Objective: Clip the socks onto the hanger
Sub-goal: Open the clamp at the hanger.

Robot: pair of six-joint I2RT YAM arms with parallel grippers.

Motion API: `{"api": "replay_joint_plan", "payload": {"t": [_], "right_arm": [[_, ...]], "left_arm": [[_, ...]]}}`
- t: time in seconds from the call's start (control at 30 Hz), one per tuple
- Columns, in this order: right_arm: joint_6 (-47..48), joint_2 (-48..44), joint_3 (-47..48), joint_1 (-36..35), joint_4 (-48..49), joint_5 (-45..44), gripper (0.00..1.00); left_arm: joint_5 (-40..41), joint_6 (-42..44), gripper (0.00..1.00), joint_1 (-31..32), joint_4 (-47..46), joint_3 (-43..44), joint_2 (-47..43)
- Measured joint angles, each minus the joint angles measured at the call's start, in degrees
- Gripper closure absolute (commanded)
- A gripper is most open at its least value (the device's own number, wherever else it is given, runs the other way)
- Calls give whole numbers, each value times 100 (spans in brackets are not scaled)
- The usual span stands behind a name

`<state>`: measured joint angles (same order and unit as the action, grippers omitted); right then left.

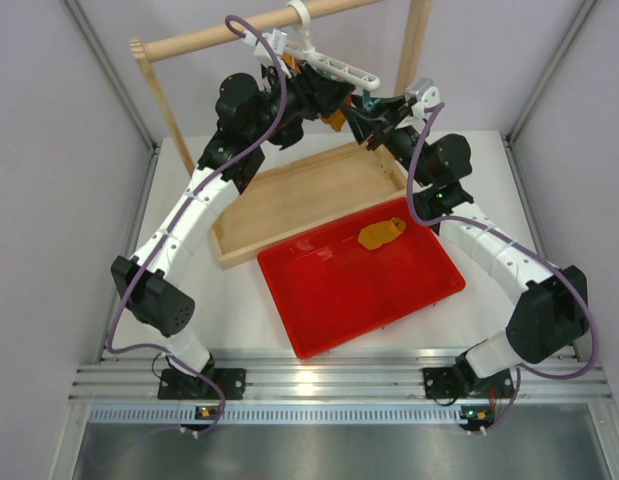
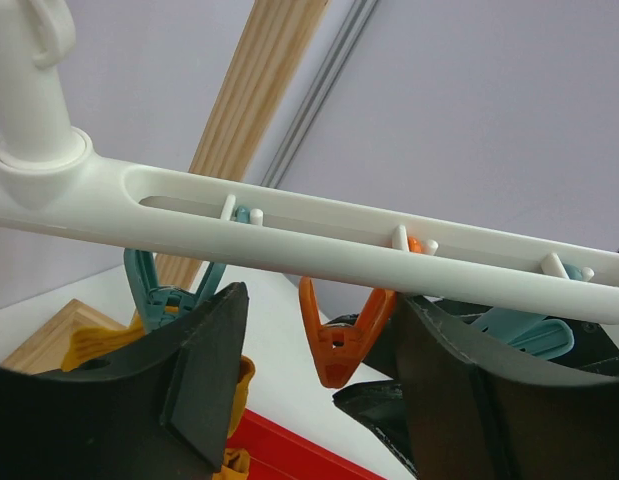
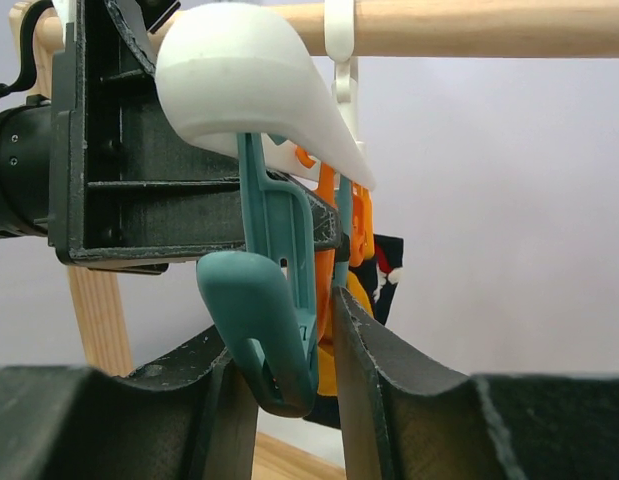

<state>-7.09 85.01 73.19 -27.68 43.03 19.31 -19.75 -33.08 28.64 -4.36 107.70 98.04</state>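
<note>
The white hanger [image 1: 334, 66] hangs by its hook from the wooden rail. In the left wrist view its bar [image 2: 319, 235] carries a teal clip [image 2: 167, 292], an orange clip [image 2: 344, 338] and another teal clip [image 2: 524, 332]. One mustard sock [image 1: 381, 232] lies in the red tray. The other sock [image 1: 334, 121] hangs under the hanger, seemingly from the left teal clip, and shows behind my left finger [image 2: 235, 392]. My left gripper [image 2: 319, 300] is open, its fingers either side of the orange clip. My right gripper [image 3: 284, 330] is closed round a teal clip [image 3: 274, 330] at the hanger's end.
The wooden rail frame [image 1: 189, 42] stands at the back over a wooden tray [image 1: 289, 200]. The red tray [image 1: 309, 330] lies in front of it. A black sock [image 3: 389, 275] hangs behind the clips. Both arms crowd under the hanger.
</note>
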Motion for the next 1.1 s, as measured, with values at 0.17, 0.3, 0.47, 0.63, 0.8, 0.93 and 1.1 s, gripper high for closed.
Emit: {"api": "replay_joint_plan", "payload": {"t": [0.17,0.3,0.47,0.63,0.8,0.93,1.1], "right_arm": [[0,0,0,0,-2,0,67],[0,0,0,11,-26,-9,63],[-31,-46,-127,79,-92,-2,57],[-92,-229,-505,216,-264,33,51],[-190,-492,-776,466,-686,358,45],[-212,-743,-831,870,-1360,918,34],[651,-1392,-1545,1349,-2603,1305,25]], "left_arm": [[7,-59,57,7,-7,0,0],[-59,-105,72,61,-20,0,0],[-162,-190,90,109,-37,0,0],[-168,-278,100,109,-44,0,0],[-166,-299,100,109,-44,0,0],[-166,-297,100,109,-44,0,0],[-166,-275,100,109,-44,0,0]]}}
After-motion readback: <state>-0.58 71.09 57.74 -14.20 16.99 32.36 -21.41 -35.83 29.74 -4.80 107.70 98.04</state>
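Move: The orange clip hangs at the left fingertips, only about 1 cm back and 1 cm to the right, its two handles between the spread fingers. The inner teal clip with the mustard sock is about 1 cm ahead and 4 to the left. The right fingers are still around the teal end clip; from there the orange clip is roughly 2 cm ahead, 3 left and 2 higher, the sock in the tray about 3 ahead, 8 right and 40 below. Sideways by some 1.5 cm, to its right and back, the left hand shifts along the rail as its fingers close on the orange clip, pinch its handles together and then hold still, with the grip effort raised. Meanwhile the right hand opens, comes free of the teal end clip and drops away about 14 cm, also swinging right and tipping down about 25 degrees. ##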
